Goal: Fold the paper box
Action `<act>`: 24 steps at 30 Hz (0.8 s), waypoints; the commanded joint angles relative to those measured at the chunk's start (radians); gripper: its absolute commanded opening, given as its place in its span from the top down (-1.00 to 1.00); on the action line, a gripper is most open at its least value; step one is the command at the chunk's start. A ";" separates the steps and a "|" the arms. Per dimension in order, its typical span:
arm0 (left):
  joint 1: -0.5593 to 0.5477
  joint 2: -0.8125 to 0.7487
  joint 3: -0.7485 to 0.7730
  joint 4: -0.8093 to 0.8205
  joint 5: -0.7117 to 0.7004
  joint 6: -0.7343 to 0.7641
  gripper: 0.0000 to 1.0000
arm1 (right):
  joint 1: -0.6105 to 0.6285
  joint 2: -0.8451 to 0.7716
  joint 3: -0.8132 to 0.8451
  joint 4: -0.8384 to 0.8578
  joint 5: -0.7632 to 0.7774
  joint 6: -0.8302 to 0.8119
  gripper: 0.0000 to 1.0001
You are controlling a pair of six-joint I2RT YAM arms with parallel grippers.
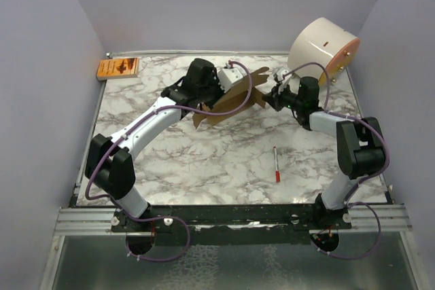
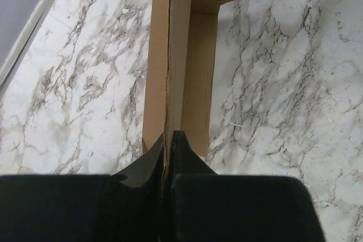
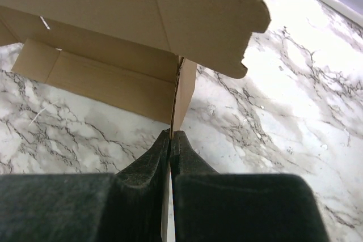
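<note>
The paper box (image 1: 234, 98) is a brown cardboard sheet with creased panels, held up off the marble table between the two arms. My left gripper (image 2: 169, 134) is shut on one raised panel of the paper box (image 2: 181, 55), which stands edge-on straight ahead of the fingertips. My right gripper (image 3: 171, 133) is shut on a thin side flap of the paper box (image 3: 136, 21), whose wide notched panel spreads above and to the left. Seen from above, my left gripper (image 1: 219, 81) holds the sheet's left end and my right gripper (image 1: 273, 94) its right end.
A big white cylinder (image 1: 323, 47) lies at the back right, close behind the right arm. A small orange packet (image 1: 118, 68) sits at the back left corner. A red and white pen (image 1: 276, 164) lies on the table (image 1: 204, 161) in front of the right arm.
</note>
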 commanded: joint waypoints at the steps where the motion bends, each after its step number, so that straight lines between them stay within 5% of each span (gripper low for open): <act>1: -0.002 -0.006 -0.024 0.041 -0.039 0.019 1.00 | 0.012 0.004 -0.028 0.111 0.048 0.078 0.98; 10: -0.002 0.006 -0.025 0.011 0.024 0.024 1.00 | 0.011 0.013 -0.020 0.025 -0.030 0.003 0.92; 24: -0.008 -0.003 -0.035 -0.005 0.078 0.042 1.00 | -0.029 0.059 0.113 -0.237 -0.250 -0.150 0.38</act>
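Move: The right fingers are shut on the free edge of the box's end flap, whose middle lies about 3 cm ahead and 2 cm left, level with them; the box floor is roughly 3 cm ahead, 12 cm left and 6 cm lower. The far end of the raised panel overhangs some 8 cm ahead, straight ahead of that hand and 5 cm above it. From the left hand, still gripping the raised panel's near end, the end flap is about 8 cm ahead, 15 cm right and 8 cm below. The right fingers, pinching the end flap at first, open about a quarter and let it go, while that hand eases back about 1.5 cm and left 1 cm, sinking slightly and turning just under 10 degrees counter-clockwise. The left hand keeps its pinch on the raised panel and lowers it about 1 cm. ##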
